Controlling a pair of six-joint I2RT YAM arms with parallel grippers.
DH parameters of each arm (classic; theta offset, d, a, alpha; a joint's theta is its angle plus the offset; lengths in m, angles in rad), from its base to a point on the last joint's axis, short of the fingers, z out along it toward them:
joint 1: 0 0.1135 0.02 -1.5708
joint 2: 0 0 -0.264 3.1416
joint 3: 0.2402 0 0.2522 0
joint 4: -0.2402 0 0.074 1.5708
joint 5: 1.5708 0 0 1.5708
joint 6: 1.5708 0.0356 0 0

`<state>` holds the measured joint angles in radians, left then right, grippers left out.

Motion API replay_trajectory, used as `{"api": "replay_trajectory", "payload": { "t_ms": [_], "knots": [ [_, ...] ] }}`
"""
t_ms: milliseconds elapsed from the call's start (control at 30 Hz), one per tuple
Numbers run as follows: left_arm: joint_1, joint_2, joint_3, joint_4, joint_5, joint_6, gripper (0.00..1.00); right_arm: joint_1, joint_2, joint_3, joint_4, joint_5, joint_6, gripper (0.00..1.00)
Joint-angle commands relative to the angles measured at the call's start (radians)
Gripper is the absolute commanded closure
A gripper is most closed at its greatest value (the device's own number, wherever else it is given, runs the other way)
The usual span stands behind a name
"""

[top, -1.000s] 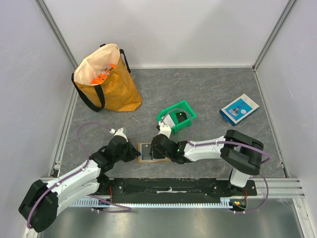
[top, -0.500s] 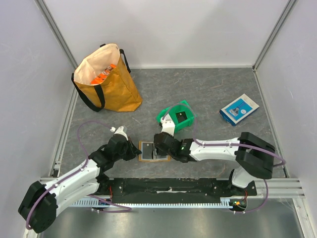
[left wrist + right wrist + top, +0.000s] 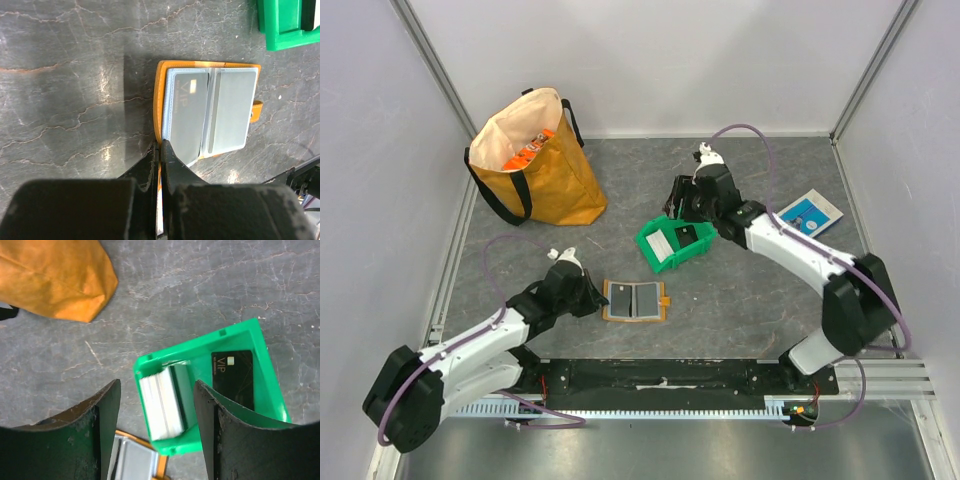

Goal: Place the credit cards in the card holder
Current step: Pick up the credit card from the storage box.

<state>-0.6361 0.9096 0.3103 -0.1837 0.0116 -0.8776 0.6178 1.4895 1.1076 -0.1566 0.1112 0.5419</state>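
Observation:
The card holder (image 3: 635, 301) lies open on the grey table, an orange wallet with two pocket panels (image 3: 230, 107). A dark VIP card (image 3: 186, 110) sits in its left pocket. My left gripper (image 3: 160, 146) is shut on the wallet's left edge (image 3: 591, 299). More credit cards are in the green bin (image 3: 672, 257): a leaning white stack (image 3: 162, 402) and a black VIP card (image 3: 232, 377) lying flat. My right gripper (image 3: 156, 388) hovers open above the bin with the white stack below its gap, holding nothing (image 3: 682, 207).
An orange-yellow tote bag (image 3: 530, 160) stands at the back left. A blue-and-white flat box (image 3: 803, 218) lies at the right, beyond the right arm. The bin (image 3: 287, 25) sits just behind the wallet.
My right gripper has left the wallet, swung back to above the green bin and opened. The left gripper has stayed shut on the wallet's edge.

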Motion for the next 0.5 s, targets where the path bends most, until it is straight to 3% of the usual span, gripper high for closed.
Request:
{"api": "replay_trajectory", "payload": {
  "t_ms": [0, 467],
  "knots": [
    [0.001, 0.047, 0.072, 0.046, 0.004, 0.02, 0.98, -0.069, 0.153, 0.09, -0.046, -0.312, -0.099, 0.33],
    [0.004, 0.114, 0.119, 0.049, 0.007, 0.043, 0.98, -0.078, 0.325, 0.141, -0.043, -0.422, -0.129, 0.3]
  ]
}}
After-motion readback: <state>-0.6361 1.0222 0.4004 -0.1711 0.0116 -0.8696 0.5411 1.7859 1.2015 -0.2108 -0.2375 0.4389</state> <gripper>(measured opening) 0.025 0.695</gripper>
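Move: The stack of credit cards standing in the green storage box is about 15 cm below my right hand, about 4 cm to its left and roughly 1 cm back. The black card lying flat in the box is some 17 cm below, 2 cm ahead and 2 cm right; the open card holder sits about 14 cm back and 10 cm left, equally low. From my left hand the stack is roughly 13 cm ahead and 12 cm right, at about its height. I drop my right hand about 9 cm to the card stack, nudging forward first, then easing back and a little left, while the fingers tip steeper and the wrist turns some 15 degrees counter-clockwise; they stay open, a finger on either side of the stack's line, still above it. My left hand keeps its pinch on the holder's left edge and draws it about 2 cm forward and right, lifting slightly. ##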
